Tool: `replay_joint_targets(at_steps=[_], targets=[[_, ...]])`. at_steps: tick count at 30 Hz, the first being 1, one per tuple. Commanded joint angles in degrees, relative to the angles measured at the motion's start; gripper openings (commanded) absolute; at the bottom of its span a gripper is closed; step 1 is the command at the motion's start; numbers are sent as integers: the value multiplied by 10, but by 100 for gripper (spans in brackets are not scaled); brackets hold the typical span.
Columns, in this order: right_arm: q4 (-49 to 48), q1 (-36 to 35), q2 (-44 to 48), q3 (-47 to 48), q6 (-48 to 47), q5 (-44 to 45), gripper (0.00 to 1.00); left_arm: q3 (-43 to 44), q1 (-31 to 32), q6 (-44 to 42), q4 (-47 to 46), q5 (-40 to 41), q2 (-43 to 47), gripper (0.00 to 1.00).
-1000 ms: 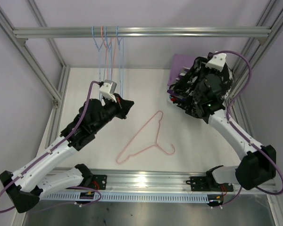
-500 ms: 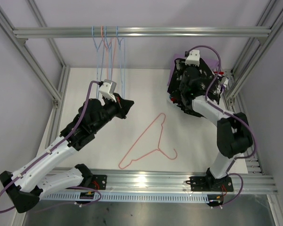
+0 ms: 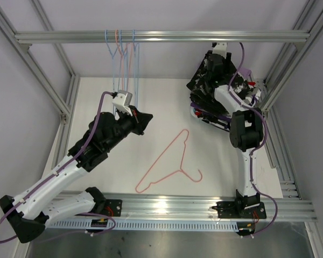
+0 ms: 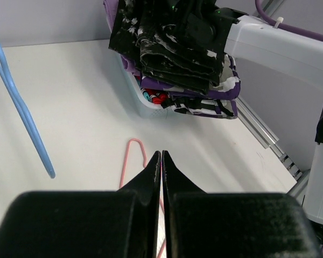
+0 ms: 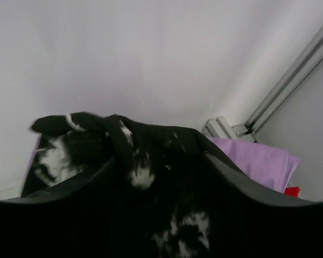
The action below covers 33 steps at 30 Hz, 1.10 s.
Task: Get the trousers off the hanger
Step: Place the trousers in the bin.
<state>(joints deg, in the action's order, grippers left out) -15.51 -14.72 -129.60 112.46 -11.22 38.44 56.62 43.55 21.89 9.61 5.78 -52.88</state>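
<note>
The trousers lie in a folded pile (image 3: 207, 110) at the back right of the table. On top are the black ones with white blotches (image 4: 167, 37), over a purple-white-black print pair (image 4: 204, 105), with red (image 4: 159, 98) peeking out. My right gripper (image 3: 203, 86) reaches down onto the pile. In the right wrist view its jaws (image 5: 160, 161) stand apart, with the black blotched cloth (image 5: 140, 177) lying between them and lilac cloth (image 5: 258, 156) behind. A bare pink hanger (image 3: 169, 161) lies flat mid-table. My left gripper (image 3: 142, 119) hovers shut and empty, its tips (image 4: 161, 153) to the left of the hanger's far shoulder end.
Several empty blue and pink hangers (image 3: 124, 54) hang from the rail (image 3: 204, 36) at the back left; one blue one (image 4: 21, 113) shows in the left wrist view. Aluminium frame posts (image 3: 280, 70) stand close behind the pile on the right.
My right arm swung back and up over the pile with the black blotched trousers, and its jaws have spread apart. The pink hanger shifted slightly. The left arm stayed put.
</note>
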Motion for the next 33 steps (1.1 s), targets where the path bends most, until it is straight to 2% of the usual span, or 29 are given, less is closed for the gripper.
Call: replay_joint_targets(at_steps=[1,2,3,4,5,18,23,27,33], targets=[[36,7,4,1,30,9,73,24,3,-13,-9,-8,1,0],[38,7,11,0,39,6,77,24,3,-13,-10,-8,0,0],[43,13,19,-15,50,0,83,25,3,-12,-9,-10,-1,0],[54,15,35,-22,60,-7,95,25,3,-12,-9,-12,-2,0],[56,17,46,-29,69,-19,99,25,3,-11,-9,-14,-4,0],[37,23,216,-186,159,-97,99,26,3,-11,-8,-22,-4,0],[29,21,243,-266,189,-97,99,27,3,-15,-8,-20,-5,0],[-18,17,268,-382,206,-84,99,26,3,-16,-9,-21,-6,0],[-27,18,278,-452,227,-71,99,26,3,-19,-9,-24,-5,1]])
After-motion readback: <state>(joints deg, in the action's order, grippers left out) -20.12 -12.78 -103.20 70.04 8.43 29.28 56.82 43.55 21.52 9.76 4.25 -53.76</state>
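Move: For my right hand, the bin's middle lies some 10 cm back towards me, 2 cm to the right and 17 cm down. My fingers are still in the black trousers, whose bulk is about 8 cm back, 3 cm left and 8 cm below; the purple trousers poke out roughly 2 cm back, 10 cm right and 10 cm down. From my left hand the bin is about 30 cm ahead, 42 cm right and 25 cm below. My right fingers, already partly open, spread fully to let go of the black trousers as I dip a couple of centimetres at the back of the bin. Then I pull back about 12 cm over the bin, rising first and then sinking some 9 cm towards the heaped cloth, my hand's left side rolling up some 15 degrees. Whether the open fingertips touch the cloth at the end can't be seen. ##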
